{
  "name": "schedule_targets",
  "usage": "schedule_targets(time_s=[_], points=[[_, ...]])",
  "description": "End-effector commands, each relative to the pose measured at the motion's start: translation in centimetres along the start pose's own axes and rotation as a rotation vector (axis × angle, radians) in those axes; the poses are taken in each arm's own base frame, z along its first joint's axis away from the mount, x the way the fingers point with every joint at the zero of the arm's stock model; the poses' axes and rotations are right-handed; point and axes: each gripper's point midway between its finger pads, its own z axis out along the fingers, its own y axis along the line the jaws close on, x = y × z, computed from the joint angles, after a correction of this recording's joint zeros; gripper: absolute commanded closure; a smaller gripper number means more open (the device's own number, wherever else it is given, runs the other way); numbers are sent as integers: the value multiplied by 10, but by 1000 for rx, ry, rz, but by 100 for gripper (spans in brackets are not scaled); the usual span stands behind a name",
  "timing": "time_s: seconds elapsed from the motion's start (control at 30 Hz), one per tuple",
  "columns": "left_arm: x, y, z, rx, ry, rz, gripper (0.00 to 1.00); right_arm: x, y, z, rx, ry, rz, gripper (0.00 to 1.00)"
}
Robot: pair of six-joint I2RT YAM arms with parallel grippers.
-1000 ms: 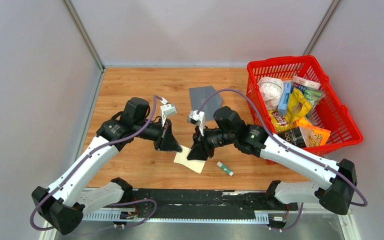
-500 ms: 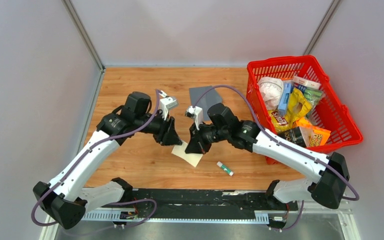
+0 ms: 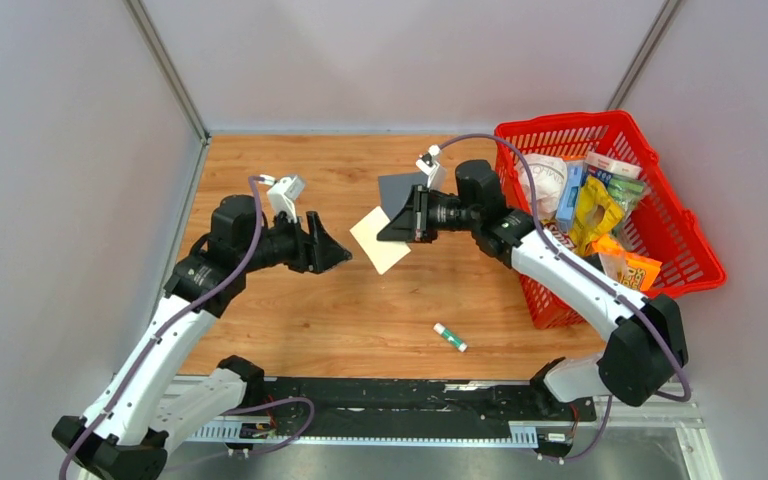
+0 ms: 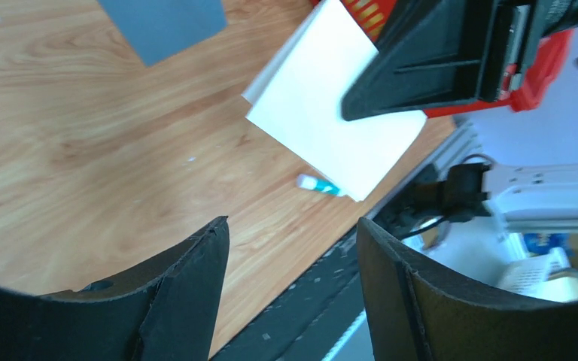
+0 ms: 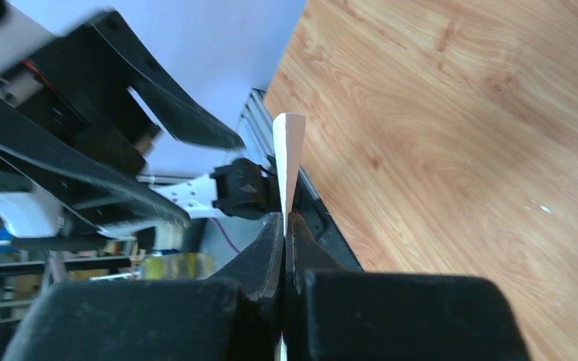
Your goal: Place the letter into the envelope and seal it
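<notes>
The pale letter (image 3: 379, 239) hangs above the table, pinched at its right edge by my right gripper (image 3: 396, 232), which is shut on it. In the right wrist view the letter (image 5: 288, 154) shows edge-on between the closed fingers. The dark grey envelope (image 3: 400, 188) lies flat on the wood just behind the right gripper, partly hidden by it; it also shows in the left wrist view (image 4: 162, 24). My left gripper (image 3: 338, 255) is open and empty, to the left of the letter (image 4: 331, 131) and apart from it.
A red basket (image 3: 675, 215) full of snack packets and boxes stands at the right. A small glue stick (image 3: 450, 337) lies on the wood near the front, also seen in the left wrist view (image 4: 317, 183). Grey walls enclose the table.
My right gripper has lifted the letter off the table and carried it back and right, toward the envelope. My left gripper has let go and drawn back to the left.
</notes>
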Motion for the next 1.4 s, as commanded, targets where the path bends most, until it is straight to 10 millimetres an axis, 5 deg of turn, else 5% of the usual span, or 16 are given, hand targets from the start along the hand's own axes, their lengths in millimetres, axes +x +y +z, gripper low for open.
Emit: schedule_targets(time_s=[0.0,0.23,0.5,0.77,1.27,1.37], points=[[-28,-34,-2,189,-141,-123,29,-34,50,2,-175,-69,79,100],[-23,-22,4,164,-136,-181,29,-47,58,9,-256,-107,167,100],[-42,-26,10,250,-194,-229,34,-46,59,16,-269,-99,201,100],[-44,-31,14,305,-192,-264,50,-42,55,20,-241,-108,193,100],[-46,-31,16,310,-186,-279,63,-37,48,29,-197,-103,183,99],[-46,-30,17,309,-185,-280,80,-36,48,29,-191,-106,178,97]])
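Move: The letter is already pinched upright in the right gripper; its middle is about 8 cm to the right of the open left gripper, 1 cm farther out and 2 cm higher. The left gripper, where the letter is being brought, lies about 8 cm left of the right one, 1 cm back and 2 cm below. On the table some 22 cm under the left gripper, the grey envelope is 18 cm ahead and 13 right, and the glue stick 9 back and 21 right. Keep the right fingers shut on the letter and lift it about 5 cm, carrying it left to the left gripper, then hold there with a slight sink. Bring the left gripper up, forward and right to meet the letter's near lower edge, tipping its fingers up some 25 degrees to nearly level, and close them by about half around that edge. ##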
